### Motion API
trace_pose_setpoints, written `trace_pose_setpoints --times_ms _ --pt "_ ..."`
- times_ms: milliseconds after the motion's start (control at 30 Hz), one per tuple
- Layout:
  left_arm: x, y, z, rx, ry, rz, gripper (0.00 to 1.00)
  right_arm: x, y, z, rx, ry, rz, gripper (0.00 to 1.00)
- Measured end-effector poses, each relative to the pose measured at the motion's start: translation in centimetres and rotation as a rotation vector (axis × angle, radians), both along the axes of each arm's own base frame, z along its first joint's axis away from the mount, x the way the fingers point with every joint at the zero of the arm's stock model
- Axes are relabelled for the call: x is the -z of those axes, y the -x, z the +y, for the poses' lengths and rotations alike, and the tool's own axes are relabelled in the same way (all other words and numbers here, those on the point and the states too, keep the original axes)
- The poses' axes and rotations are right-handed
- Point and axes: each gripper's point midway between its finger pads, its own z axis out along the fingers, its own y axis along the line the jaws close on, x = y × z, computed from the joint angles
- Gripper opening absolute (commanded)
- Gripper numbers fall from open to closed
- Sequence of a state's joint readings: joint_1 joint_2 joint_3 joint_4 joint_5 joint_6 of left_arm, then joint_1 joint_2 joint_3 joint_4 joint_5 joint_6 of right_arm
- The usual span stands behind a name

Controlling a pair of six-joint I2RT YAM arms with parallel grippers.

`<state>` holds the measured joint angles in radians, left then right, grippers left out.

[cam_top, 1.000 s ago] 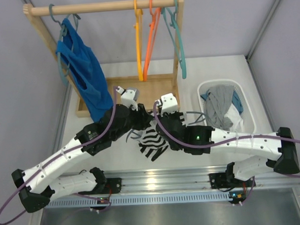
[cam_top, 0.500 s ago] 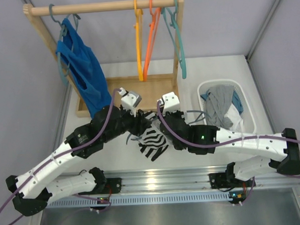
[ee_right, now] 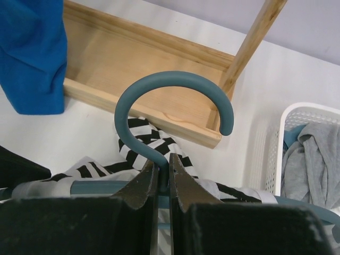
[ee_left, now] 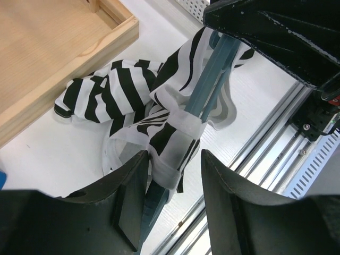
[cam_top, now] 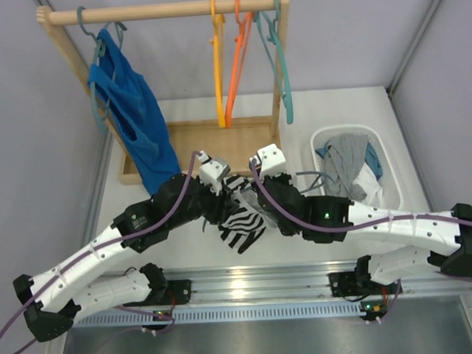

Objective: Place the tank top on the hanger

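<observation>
The black-and-white striped tank top (cam_top: 242,220) hangs bunched between my two arms above the table. In the left wrist view its white-edged strap (ee_left: 175,146) wraps around one arm of the slate-blue hanger (ee_left: 210,79). My left gripper (ee_left: 172,204) is open, its jaws standing on either side of that strap and hanger arm without pinching them. My right gripper (ee_right: 163,178) is shut on the hanger's neck, just below the curved hook (ee_right: 175,98). Striped fabric (ee_right: 154,143) drapes behind and below the hook.
A wooden rack (cam_top: 162,9) stands at the back with a blue top (cam_top: 136,122) on a teal hanger, plus yellow (cam_top: 218,64), orange (cam_top: 235,63) and teal hangers (cam_top: 282,65). Its wooden base tray (cam_top: 250,137) lies just behind the grippers. A white basket (cam_top: 384,159) with grey clothes sits at right.
My left gripper opened wider and moved slightly toward the front, up to the tank top's strap. The right arm shifted a little, still holding the hanger.
</observation>
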<state>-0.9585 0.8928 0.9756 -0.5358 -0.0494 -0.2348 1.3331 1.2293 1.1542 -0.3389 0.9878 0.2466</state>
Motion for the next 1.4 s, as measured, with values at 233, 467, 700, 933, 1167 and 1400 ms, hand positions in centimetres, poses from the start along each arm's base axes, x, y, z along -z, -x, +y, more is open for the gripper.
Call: trace_pose_setpoints --times_ms 233,467,700,933,1167,1400 --pt "1.2 0.3 -0.3 0.020 0.001 0.010 0.45 0.2 0.2 0.2 -0.024 0.011 0.008 0.00" --pt "1.3 0.8 -0.7 0.052 0.039 0.007 0.29 0.0 0.4 0.3 -0.046 0.025 0.016 0.00" --pt "1.8 1.6 -1.7 0.107 0.074 0.018 0.00 0.0 0.5 0.1 -0.056 0.074 0.018 0.00" --pt "1.7 1.9 -1.7 0.095 0.154 0.004 0.00 -0.3 0.6 0.5 -0.076 0.089 0.022 0.01" --pt "3.0 2.4 -1.0 0.045 0.280 0.010 0.00 0.2 1.1 1.7 -0.117 0.081 0.035 0.29" --pt "4.2 1.4 0.4 -0.056 0.291 0.011 0.00 -0.7 0.9 2.0 -0.108 0.049 0.017 0.62"
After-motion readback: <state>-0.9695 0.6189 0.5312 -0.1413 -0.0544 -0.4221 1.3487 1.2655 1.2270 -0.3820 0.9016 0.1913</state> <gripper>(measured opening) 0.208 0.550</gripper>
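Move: The left hand's open fingers straddle the hanger's left arm; the tank top strap around it lies about 1 cm back, 2 cm right and 2 cm below the hand point. The right hand holds the hook stem, roughly 10 cm ahead and 12 cm right of the left hand; from it the strap lies some 11 cm back, 10 cm left and 5 cm lower. From the left hand, the rack base's middle is about 20 cm straight ahead, 20 cm lower. Sinking and drawing back and to its right by about 2 cm each way, the left hand closes on the strap and pinches it against the hanger arm. Keeping that grip, it rolls its left side down some 15 degrees, eases back left and lowers another 2–3 cm. The right hand holds the stem almost still, then opens wide and lets go while shifting about 2 cm left. ##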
